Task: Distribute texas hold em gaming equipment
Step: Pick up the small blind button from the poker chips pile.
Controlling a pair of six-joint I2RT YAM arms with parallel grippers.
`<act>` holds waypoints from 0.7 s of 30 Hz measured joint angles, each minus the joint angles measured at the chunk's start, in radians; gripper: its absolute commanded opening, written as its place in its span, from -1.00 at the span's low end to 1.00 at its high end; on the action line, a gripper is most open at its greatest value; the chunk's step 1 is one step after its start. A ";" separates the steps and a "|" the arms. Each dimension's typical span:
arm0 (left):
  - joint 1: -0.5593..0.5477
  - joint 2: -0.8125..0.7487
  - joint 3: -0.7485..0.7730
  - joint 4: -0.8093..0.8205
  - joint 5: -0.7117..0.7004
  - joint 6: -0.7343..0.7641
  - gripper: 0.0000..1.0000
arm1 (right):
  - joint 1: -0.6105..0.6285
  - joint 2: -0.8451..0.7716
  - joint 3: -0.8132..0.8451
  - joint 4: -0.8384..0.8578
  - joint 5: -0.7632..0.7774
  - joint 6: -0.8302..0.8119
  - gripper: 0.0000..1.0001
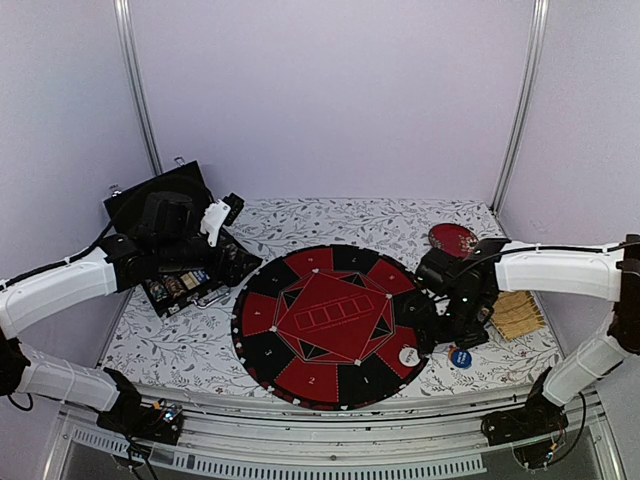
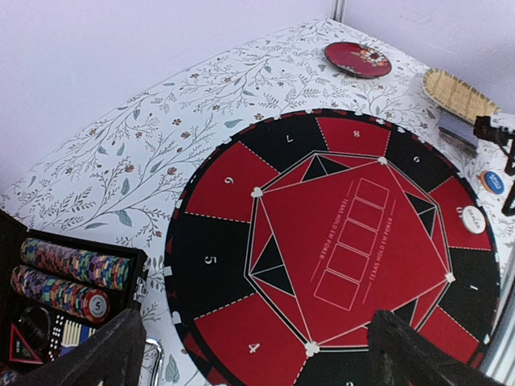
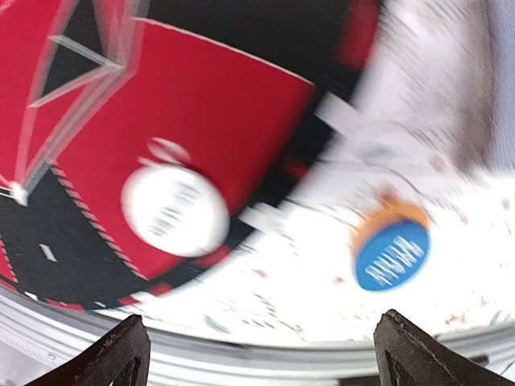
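A white button disc (image 1: 408, 355) (image 2: 474, 219) (image 3: 175, 211) lies on a red sector at the right rim of the round red-and-black poker mat (image 1: 325, 325) (image 2: 338, 241). A blue disc stacked on an orange one (image 1: 460, 357) (image 2: 493, 182) (image 3: 392, 253) rests on the floral cloth just off the mat. My right gripper (image 1: 440, 335) (image 3: 261, 362) hovers over these discs, open, nothing between its fingers; its view is blurred. Striped poker chips (image 2: 76, 265) fill rows in the black case (image 1: 185, 280) at the left. My left gripper (image 1: 232, 262) (image 2: 257, 362) stands open and empty beside the case, over the mat's left edge.
A dark red round plate (image 1: 451, 238) (image 2: 357, 59) sits at the back right. A straw-coloured slatted mat (image 1: 515, 315) (image 2: 459, 95) lies under the right arm. The case lid (image 1: 160, 205) stands up at the back left. The table's metal front rail (image 3: 241, 346) runs below the right gripper.
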State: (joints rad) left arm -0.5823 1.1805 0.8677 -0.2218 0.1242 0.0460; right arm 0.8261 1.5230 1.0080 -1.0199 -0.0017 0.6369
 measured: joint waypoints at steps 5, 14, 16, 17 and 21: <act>0.000 0.000 0.000 0.000 0.000 0.000 0.97 | -0.113 -0.096 -0.125 -0.011 -0.013 0.013 0.84; 0.000 -0.002 0.000 0.000 0.000 0.000 0.97 | -0.211 -0.090 -0.218 0.067 -0.041 -0.026 0.50; 0.000 -0.002 0.000 0.000 0.000 0.000 0.97 | -0.232 -0.083 -0.230 0.087 -0.042 -0.034 0.41; 0.000 -0.002 0.000 0.000 0.000 0.000 0.97 | -0.237 -0.080 -0.233 0.093 -0.042 -0.037 0.37; 0.000 -0.003 0.000 0.000 0.000 0.000 0.97 | -0.259 -0.070 -0.247 0.127 -0.042 -0.055 0.28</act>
State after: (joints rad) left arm -0.5823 1.1778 0.8673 -0.2222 0.1242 0.0460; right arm 0.5674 1.4532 0.7609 -0.8925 -0.0437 0.5816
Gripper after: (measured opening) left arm 0.984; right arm 0.674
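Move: The small blind button lies about 7 cm to the right of the right gripper, 1 cm ahead and some 5 cm below, with an orange button peeking out from under it. The dealer button is about 5 cm to the gripper's left and 1 cm ahead; the card deck is roughly 10 cm farther out than the small blind and 3 cm to its right. From the left gripper the small blind lies about 55 cm right, 12 cm back and 20 cm down. Swing the open right gripper about 7 cm to the right, away from the dealer button, quickly at first, then slower while sinking some 4 cm over the small blind. Turn the wrist about 10 degrees clockwise, keep the fingers pointing down, and narrow them by about a third so they stand on either side of the button, not yet shut on it. ##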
